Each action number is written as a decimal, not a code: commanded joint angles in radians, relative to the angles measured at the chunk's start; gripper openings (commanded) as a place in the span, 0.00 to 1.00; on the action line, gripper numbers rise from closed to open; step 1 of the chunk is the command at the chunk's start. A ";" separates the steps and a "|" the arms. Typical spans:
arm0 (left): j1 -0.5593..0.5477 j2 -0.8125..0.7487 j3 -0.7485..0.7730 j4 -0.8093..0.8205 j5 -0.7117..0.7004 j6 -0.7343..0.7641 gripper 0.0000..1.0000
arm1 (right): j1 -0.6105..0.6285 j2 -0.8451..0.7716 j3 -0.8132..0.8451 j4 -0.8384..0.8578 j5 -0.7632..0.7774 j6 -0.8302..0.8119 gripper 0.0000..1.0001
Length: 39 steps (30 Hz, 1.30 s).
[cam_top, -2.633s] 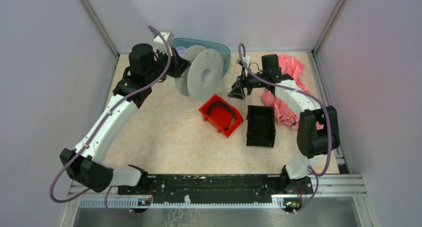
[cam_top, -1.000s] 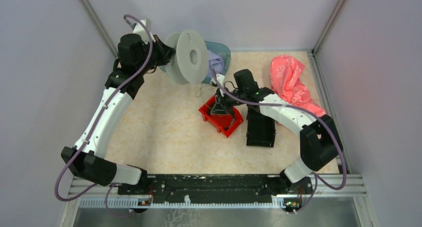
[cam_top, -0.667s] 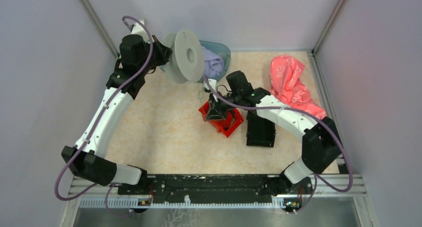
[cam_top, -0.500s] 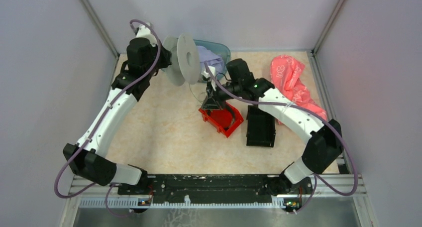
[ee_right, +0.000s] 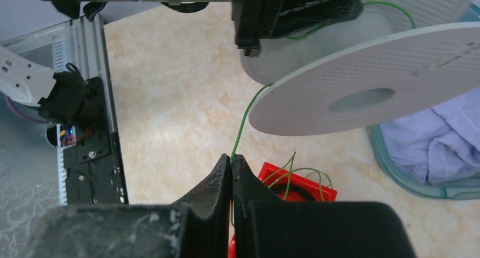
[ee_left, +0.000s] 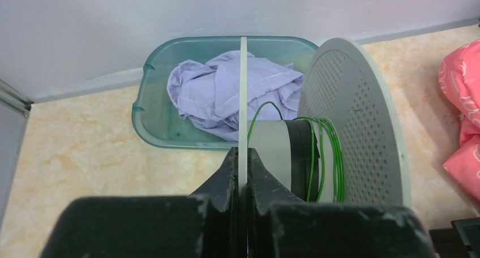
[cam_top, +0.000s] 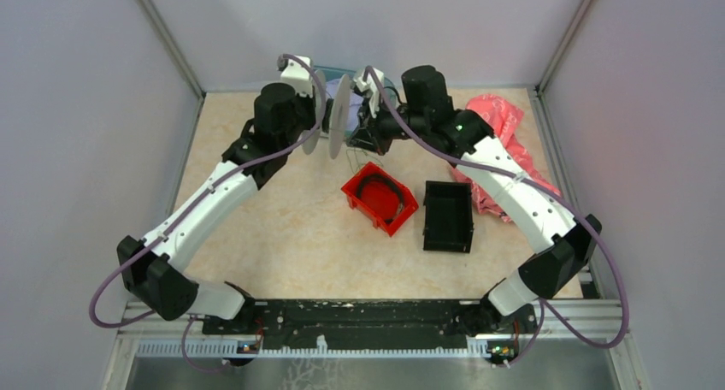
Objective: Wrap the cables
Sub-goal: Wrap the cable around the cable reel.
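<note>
The cables show as thin green wire (ee_left: pixel 324 156), a few turns lying round the hub of a white spool (cam_top: pixel 340 125). My left gripper (ee_left: pixel 243 156) is shut on the spool's near flange (ee_left: pixel 243 94) and holds it in the air, edge-on, above the back of the table. Close by the spool's right side, my right gripper (ee_right: pixel 232 159) is shut on a strand of the green wire (ee_right: pixel 247 117) that runs up to the spool. More loops of it trail below over the red bin (ee_right: pixel 300 185). No yellow or orange wires can be made out.
A teal tub (ee_left: pixel 148 128) holding lilac cloth (ee_left: pixel 226 94) stands against the back wall behind the spool. The red bin (cam_top: pixel 380 197) and a black bin (cam_top: pixel 448 216) sit mid-table. A pink cloth (cam_top: pixel 506 116) lies at the back right.
The left arm has swung the spool rightwards and turned it edge-on to the top camera. The right gripper has risen from the red bin to the spool's right side, still pinching the wire.
</note>
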 commanded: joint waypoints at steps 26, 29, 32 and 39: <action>-0.094 -0.111 -0.127 0.132 0.277 0.272 0.00 | -0.164 -0.055 0.044 0.098 0.369 0.058 0.00; -0.094 -0.115 -0.121 0.122 0.301 0.262 0.00 | -0.166 -0.058 -0.003 0.124 0.427 0.043 0.00; -0.094 -0.117 -0.114 0.109 0.330 0.253 0.00 | -0.167 -0.065 -0.051 0.164 0.495 0.007 0.00; -0.093 -0.124 -0.120 0.103 0.359 0.237 0.00 | -0.183 -0.074 -0.181 0.242 0.555 -0.021 0.05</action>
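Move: From my right hand, which holds the green cable, the middle of the cable reel is about 10 cm ahead and 6 cm to the left, at much the same height. The basin with the cloth is some 21 cm ahead and 5 cm left, well below; the red box lies almost straight beneath, about 4 cm to the right. From my left hand the reel's middle is some 3 cm ahead and 5 cm right, the cable in my right fingers about 7 cm back and 11 cm right. I carry the pinched cable forward past the reel's right-hand flange to its far side with my right hand, about 11 cm forward and 9 cm right, first rising a little, then dipping some 7 cm, wrist turning clockwise about 30 degrees. Meanwhile my left hand, still gripping the other flange, draws the reel right and back, turning it about 25 degrees clockwise. ##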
